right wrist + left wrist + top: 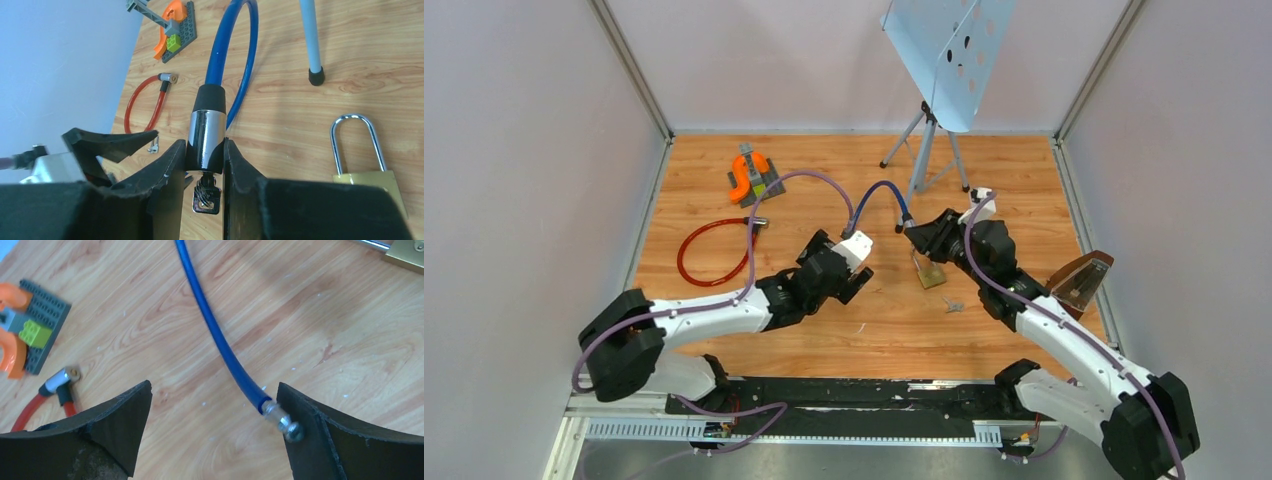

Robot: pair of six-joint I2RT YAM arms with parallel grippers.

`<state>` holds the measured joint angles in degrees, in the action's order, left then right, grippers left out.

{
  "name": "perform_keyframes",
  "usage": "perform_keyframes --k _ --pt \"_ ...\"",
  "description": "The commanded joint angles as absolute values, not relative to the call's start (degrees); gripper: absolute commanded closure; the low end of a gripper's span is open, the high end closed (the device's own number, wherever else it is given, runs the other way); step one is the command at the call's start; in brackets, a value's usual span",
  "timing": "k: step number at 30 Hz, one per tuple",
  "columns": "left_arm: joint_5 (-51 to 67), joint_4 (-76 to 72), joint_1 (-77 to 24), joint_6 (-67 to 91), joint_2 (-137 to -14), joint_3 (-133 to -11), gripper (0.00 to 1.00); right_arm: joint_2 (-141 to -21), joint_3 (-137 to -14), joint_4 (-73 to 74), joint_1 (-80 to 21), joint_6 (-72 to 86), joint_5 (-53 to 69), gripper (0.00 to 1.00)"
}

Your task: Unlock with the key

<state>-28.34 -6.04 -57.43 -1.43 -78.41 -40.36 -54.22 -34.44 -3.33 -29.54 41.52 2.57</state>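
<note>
A blue cable lock [879, 195] arches between my two grippers. My right gripper [205, 142] is shut on its chrome-and-black lock cylinder [206, 135]. The key [206, 197] sits in the cylinder's lower end, its head sticking out between the fingers. My left gripper [214, 395] is open wide. The cable's bare metal end pin [282, 421] lies against the inner face of its right finger, not gripped. In the top view the left gripper [856, 262] is just left of the right gripper [916, 235].
A brass padlock [370, 177] lies just in front of the right gripper, with small loose keys [954, 305] near it. A red cable lock [714, 250] and a toy brick model [754, 175] lie far left. A music stand [944, 60] stands behind, and a metronome [1079, 282] at the right.
</note>
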Motion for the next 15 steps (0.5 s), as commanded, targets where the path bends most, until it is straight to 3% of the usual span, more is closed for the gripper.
perform_keyframes --k 1,8,15 --pt "-29.56 4.01 -54.29 7.89 -68.74 -44.35 0.00 -58.66 -35.44 -14.32 -29.71 41.18 5.68 1.00" --pt "-8.01 18.59 -41.10 12.66 -57.41 -49.65 0.00 -70.19 -37.40 -25.73 -29.84 41.80 6.03 1.00" --pt "-15.12 28.83 -31.52 13.86 -53.29 -55.76 0.00 -79.69 -41.51 -35.42 -30.43 41.23 6.56 1.00"
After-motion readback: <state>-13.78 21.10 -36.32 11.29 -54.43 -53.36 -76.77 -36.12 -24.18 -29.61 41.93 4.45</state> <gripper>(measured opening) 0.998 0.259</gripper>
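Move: The open left hand has the blue cable's free end about 3 cm to its right; the red lock head lies some 14 cm ahead and 18 cm left, about 10 cm lower, the small keys 20 cm left and level with it. The right hand still grips the blue lock head above clear table about 8 cm ahead, 6 cm left and 19 cm below; the padlock is 3 cm ahead and 5 cm right, the near tripod foot 12 cm ahead. Left hand, open, rises some 14 cm, drawing left; right carries the blue lock head forward, down and left. ##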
